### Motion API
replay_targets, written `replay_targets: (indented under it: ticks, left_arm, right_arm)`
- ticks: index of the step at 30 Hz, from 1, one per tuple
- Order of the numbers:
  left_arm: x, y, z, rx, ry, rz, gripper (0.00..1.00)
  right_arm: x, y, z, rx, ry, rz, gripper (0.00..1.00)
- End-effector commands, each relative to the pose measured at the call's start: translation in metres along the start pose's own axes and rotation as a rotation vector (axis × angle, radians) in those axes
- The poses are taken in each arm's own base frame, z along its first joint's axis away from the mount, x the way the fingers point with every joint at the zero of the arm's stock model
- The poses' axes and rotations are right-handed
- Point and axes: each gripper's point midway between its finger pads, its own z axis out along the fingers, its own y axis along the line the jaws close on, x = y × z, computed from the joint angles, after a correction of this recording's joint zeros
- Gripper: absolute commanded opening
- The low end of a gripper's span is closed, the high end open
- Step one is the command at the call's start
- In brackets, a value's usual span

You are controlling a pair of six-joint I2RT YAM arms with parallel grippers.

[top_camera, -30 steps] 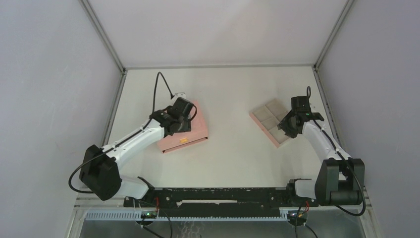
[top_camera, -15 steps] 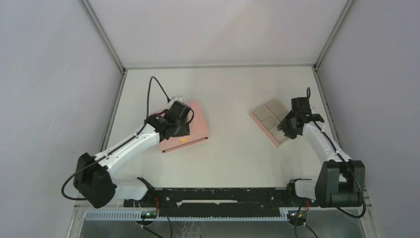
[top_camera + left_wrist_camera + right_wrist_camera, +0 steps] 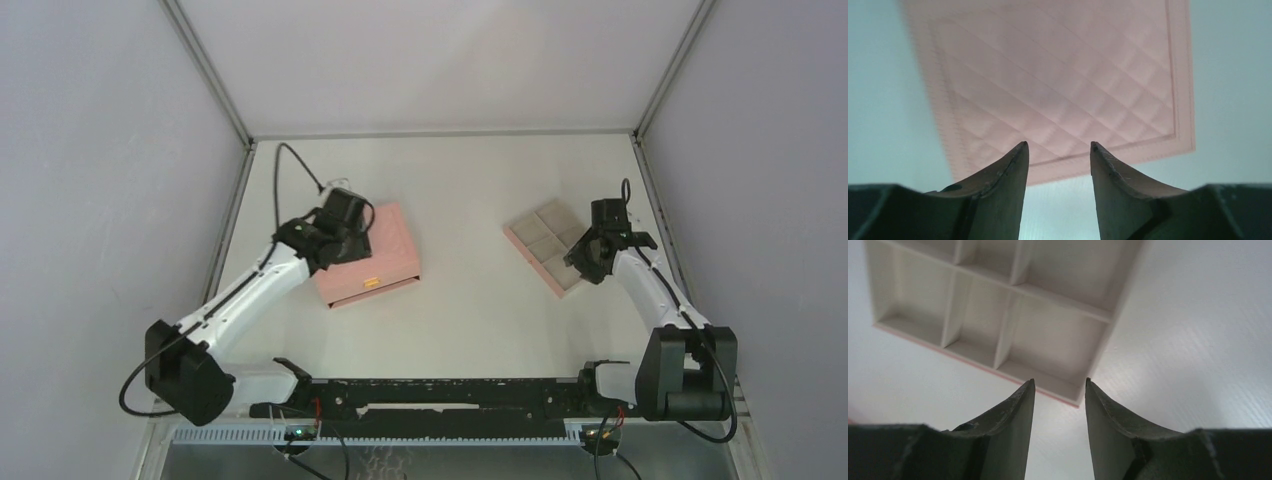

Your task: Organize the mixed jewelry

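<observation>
The mixed jewelry shows in no view. A pink quilted box (image 3: 388,255) lies left of centre with its lid shut; its quilted top (image 3: 1058,75) fills the left wrist view. My left gripper (image 3: 350,238) (image 3: 1058,145) hovers over the box's left edge, open with nothing between its fingers. A beige compartmented tray (image 3: 545,245) lies at the right, and the compartments that show (image 3: 1063,297) hold nothing. Just above the tray's near corner my right gripper (image 3: 585,263) (image 3: 1058,381) stands open with nothing between its fingers.
Grey walls with metal frame posts (image 3: 225,100) close in the white table on three sides. A black rail (image 3: 440,392) runs along the near edge between the arm bases. The left arm's cable (image 3: 300,170) loops above the box.
My left arm has shifted slightly left, its gripper staying over the box's left side. The right gripper has shifted only slightly by the tray's corner.
</observation>
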Motion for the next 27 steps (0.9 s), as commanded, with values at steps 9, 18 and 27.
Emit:
replay_targets:
  ticks: [9,18,27]
  left_arm:
    - [-0.011,0.132,0.003,-0.199,-0.042,-0.312,0.57]
    - [0.039,0.092,0.035,0.021,0.087,-0.388,0.57]
    - [0.041,-0.01,0.025,0.238,0.118,-0.297,0.56]
  right_arm:
    - [0.021,-0.027,0.033,0.076,0.098,0.0,0.53]
    - [0.03,-0.001,0.031,-0.002,0.086,-0.131,0.5]
    - [-0.002,0.015,-0.023,-0.103,-0.127,-0.084,0.76]
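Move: The pink jewelry box, lid already shut, has its middle about 6 cm ahead of the left hand, in line with it and some 10 cm lower; nothing else stands near that hand. The divided tray's middle is roughly 9 cm ahead of the right hand, 2 cm to its left and 7 cm below. From the right hand the box lies about 46 cm to the left, 6 cm farther out and 3 cm lower. Leftward first, the left hand swings about 14 cm off the box with half-open fingers, drops and draws back beside it, then sweeps some 10 cm right, its right finger pushing the box's left side near the front corner. The right hand dips about 6 cm beside the tray's near corner, drifting back, then rises and opens wider. ##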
